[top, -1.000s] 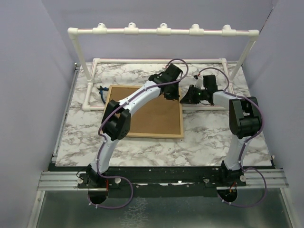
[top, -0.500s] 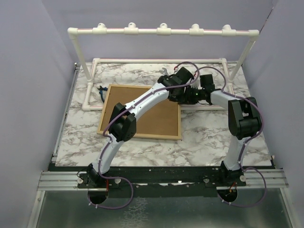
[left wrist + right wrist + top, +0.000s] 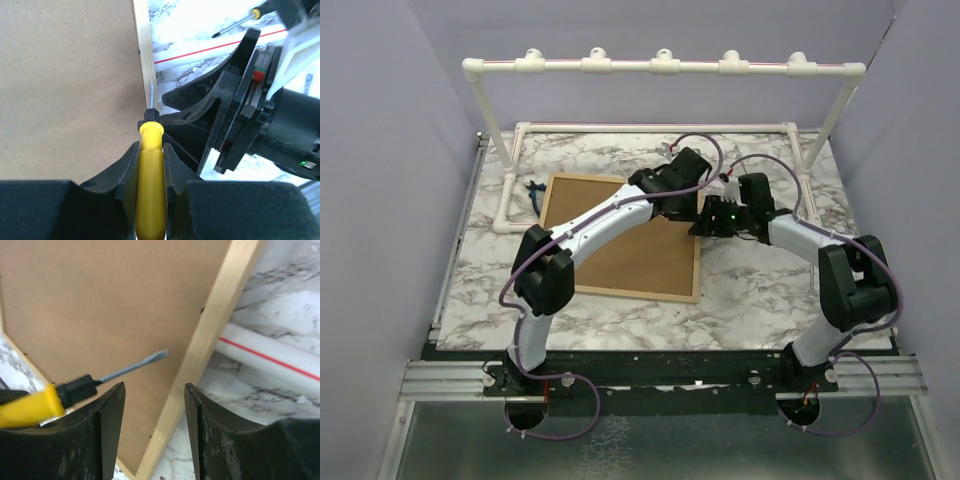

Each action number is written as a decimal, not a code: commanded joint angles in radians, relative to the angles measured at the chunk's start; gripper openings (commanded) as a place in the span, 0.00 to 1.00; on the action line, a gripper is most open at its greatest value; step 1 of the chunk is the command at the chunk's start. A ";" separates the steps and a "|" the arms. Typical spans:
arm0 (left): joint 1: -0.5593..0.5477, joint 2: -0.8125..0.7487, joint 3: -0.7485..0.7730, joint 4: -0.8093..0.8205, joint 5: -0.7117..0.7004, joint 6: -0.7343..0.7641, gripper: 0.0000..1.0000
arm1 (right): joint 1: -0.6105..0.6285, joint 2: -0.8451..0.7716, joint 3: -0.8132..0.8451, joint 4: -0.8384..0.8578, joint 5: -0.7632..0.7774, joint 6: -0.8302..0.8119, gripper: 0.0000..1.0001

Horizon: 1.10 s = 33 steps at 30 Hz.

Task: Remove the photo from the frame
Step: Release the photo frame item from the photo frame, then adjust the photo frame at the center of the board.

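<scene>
The frame [image 3: 620, 245] lies face down on the marble table, its brown fibreboard back [image 3: 65, 85] up and thin wood edging [image 3: 210, 335] showing. The photo is hidden under it. My left gripper [image 3: 151, 147] is shut on a yellow-handled screwdriver [image 3: 151, 175], whose blade tip is in the air near the frame's right edge. In the top view that gripper [image 3: 686, 208] sits over the frame's far right corner. My right gripper [image 3: 154, 387] stands open, straddling the same wooden edge, with the screwdriver blade [image 3: 135, 366] just left of it; from above the right gripper [image 3: 706, 222] nearly meets the left one.
A white PVC pipe rack [image 3: 660, 66] spans the back of the table, and its base pipe with a red stripe [image 3: 270, 360] runs close beside the frame's right edge. A second small screwdriver [image 3: 235, 24] lies beyond it. A blue item [image 3: 534, 196] lies left of the frame.
My right gripper has opened and its arm has swung outward and nearer. The left gripper swung right, then back left. The frame has shifted and turned slightly.
</scene>
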 commanded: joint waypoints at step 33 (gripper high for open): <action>0.203 -1.000 -0.774 0.140 -0.184 -0.031 0.00 | 0.083 -0.031 -0.060 -0.033 0.303 0.070 0.30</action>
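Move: My left hand, still gripping the yellow screwdriver, has the middle of the photo frame about 14 cm to its left, 3 cm back and 13 cm below. The frame's right rail is some 5 cm to its right, 13 cm down and level fore-and-aft; the wrench lies roughly 15 cm ahead. For my open right hand, the grip spot on that rail is about 2 cm back and 4 cm below; a second screwdriver lies about 18 cm to the right and 3 cm ahead. I lift my left hand with the screwdriver up off the rail area and sweep it about 20 cm left and 7 cm back, rising some 12 cm over the backing board, turning counter-clockwise and tipping the fingers up. My right hand eases back, then sinks about 4 cm onto the right rail, its fingers narrowing partway to straddle the rail; a squeeze can't be seen. ##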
